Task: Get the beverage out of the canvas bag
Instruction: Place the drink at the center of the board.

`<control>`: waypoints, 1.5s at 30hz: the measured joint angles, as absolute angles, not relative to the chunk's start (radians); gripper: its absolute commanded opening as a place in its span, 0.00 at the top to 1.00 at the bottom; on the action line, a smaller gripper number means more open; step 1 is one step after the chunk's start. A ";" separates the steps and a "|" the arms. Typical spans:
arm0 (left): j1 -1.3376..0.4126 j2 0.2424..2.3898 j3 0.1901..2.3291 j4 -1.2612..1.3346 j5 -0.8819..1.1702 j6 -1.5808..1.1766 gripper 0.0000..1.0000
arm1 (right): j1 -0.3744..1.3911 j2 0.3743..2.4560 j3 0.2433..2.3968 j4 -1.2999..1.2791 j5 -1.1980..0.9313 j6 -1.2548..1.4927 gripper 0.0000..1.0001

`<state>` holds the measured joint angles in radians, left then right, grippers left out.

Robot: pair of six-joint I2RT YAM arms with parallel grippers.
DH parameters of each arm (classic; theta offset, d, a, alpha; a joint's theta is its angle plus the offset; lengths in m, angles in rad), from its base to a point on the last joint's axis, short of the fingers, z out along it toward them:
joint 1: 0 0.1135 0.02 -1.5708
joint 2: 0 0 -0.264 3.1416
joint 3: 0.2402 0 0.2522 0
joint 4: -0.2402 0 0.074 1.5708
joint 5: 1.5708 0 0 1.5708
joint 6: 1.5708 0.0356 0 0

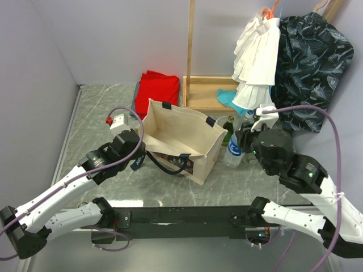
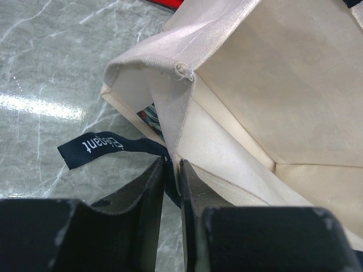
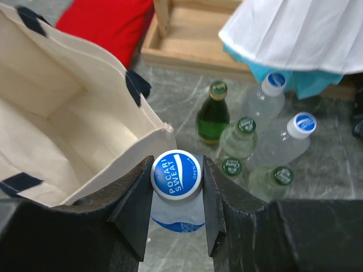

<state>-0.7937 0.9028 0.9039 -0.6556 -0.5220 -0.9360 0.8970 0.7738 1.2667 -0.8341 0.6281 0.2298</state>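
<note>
The beige canvas bag (image 1: 181,133) stands open in the middle of the table, and the part of its inside that shows holds nothing. My left gripper (image 2: 172,167) is shut on the bag's left top hem (image 2: 170,113), beside a navy strap (image 2: 93,148). In the top view that gripper (image 1: 140,154) sits at the bag's left end. The beverage is a clear bottle with a blue Pocari Sweat cap (image 3: 176,175). It is upright outside the bag, just right of the bag's right end (image 1: 233,150). My right gripper (image 3: 177,164) is shut on its neck.
Several more bottles (image 3: 244,133), one of them green (image 3: 212,116), stand close behind and to the right of the held one. A red folded cloth (image 1: 157,89) and a wooden frame base (image 1: 207,93) lie at the back. Clothes (image 1: 258,56) hang at the back right.
</note>
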 measured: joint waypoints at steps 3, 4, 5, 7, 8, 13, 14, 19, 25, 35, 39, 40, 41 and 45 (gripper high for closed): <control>-0.794 0.902 0.904 -0.656 -0.522 -0.936 0.76 | 0.897 0.764 1.187 -0.809 0.640 0.259 1.00; -0.794 0.900 0.904 -0.656 -0.522 -0.936 0.76 | 0.897 0.758 1.159 -0.804 0.641 0.271 1.00; -0.794 0.899 0.904 -0.656 -0.522 -0.936 0.76 | 0.897 0.752 1.140 -0.802 0.644 0.279 1.00; -0.794 0.896 0.904 -0.656 -0.522 -0.936 0.76 | 0.897 0.742 1.106 -0.802 0.656 0.300 1.00; -0.794 0.894 0.904 -0.656 -0.522 -0.936 0.76 | 0.897 0.739 1.095 -0.801 0.665 0.309 1.00; -0.794 0.886 0.904 -0.656 -0.522 -0.932 0.76 | 0.897 0.735 1.058 -0.792 0.694 0.348 1.00; -0.794 0.885 0.904 -0.656 -0.522 -0.931 0.75 | 0.897 0.735 1.047 -0.785 0.698 0.355 1.00; -0.794 0.885 0.904 -0.656 -0.522 -0.927 0.70 | 0.893 0.736 0.974 -0.752 0.712 0.391 1.00; -0.794 0.885 0.904 -0.656 -0.522 -0.925 0.62 | 0.845 0.736 0.909 -0.737 0.686 0.408 1.00; -0.794 0.885 0.904 -0.656 -0.522 -0.925 0.57 | 0.667 0.733 0.799 -0.634 0.540 0.411 1.00; -0.794 0.885 0.904 -0.656 -0.522 -0.925 0.56 | 0.636 0.736 0.771 -0.609 0.498 0.408 1.00; -0.794 0.885 0.904 -0.656 -0.522 -0.925 0.55 | 0.633 0.737 0.770 -0.603 0.490 0.408 1.00; -0.794 0.885 0.904 -0.656 -0.522 -0.925 0.55 | 0.631 0.739 0.769 -0.598 0.483 0.407 1.00; -0.794 0.885 0.904 -0.656 -0.522 -0.925 0.55 | 0.628 0.752 0.767 -0.575 0.469 0.400 1.00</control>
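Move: The right hand holds the drink upright above its spot on the board, 3 cm ahead, 1 cm right and about 34 cm below. The nearest clear bottle stands some 6 cm ahead and 6 cm right, the green bottle 13 cm straight ahead, the canvas bag's middle 8 cm ahead and 18 cm left. The left fingers pinch the bag's edge; that spot lies level with them, about 32 cm right and 21 cm down. Right hand lowers the held drink about 15 cm beside the bottles, tipping down; left fingers open off the bag's edge. ##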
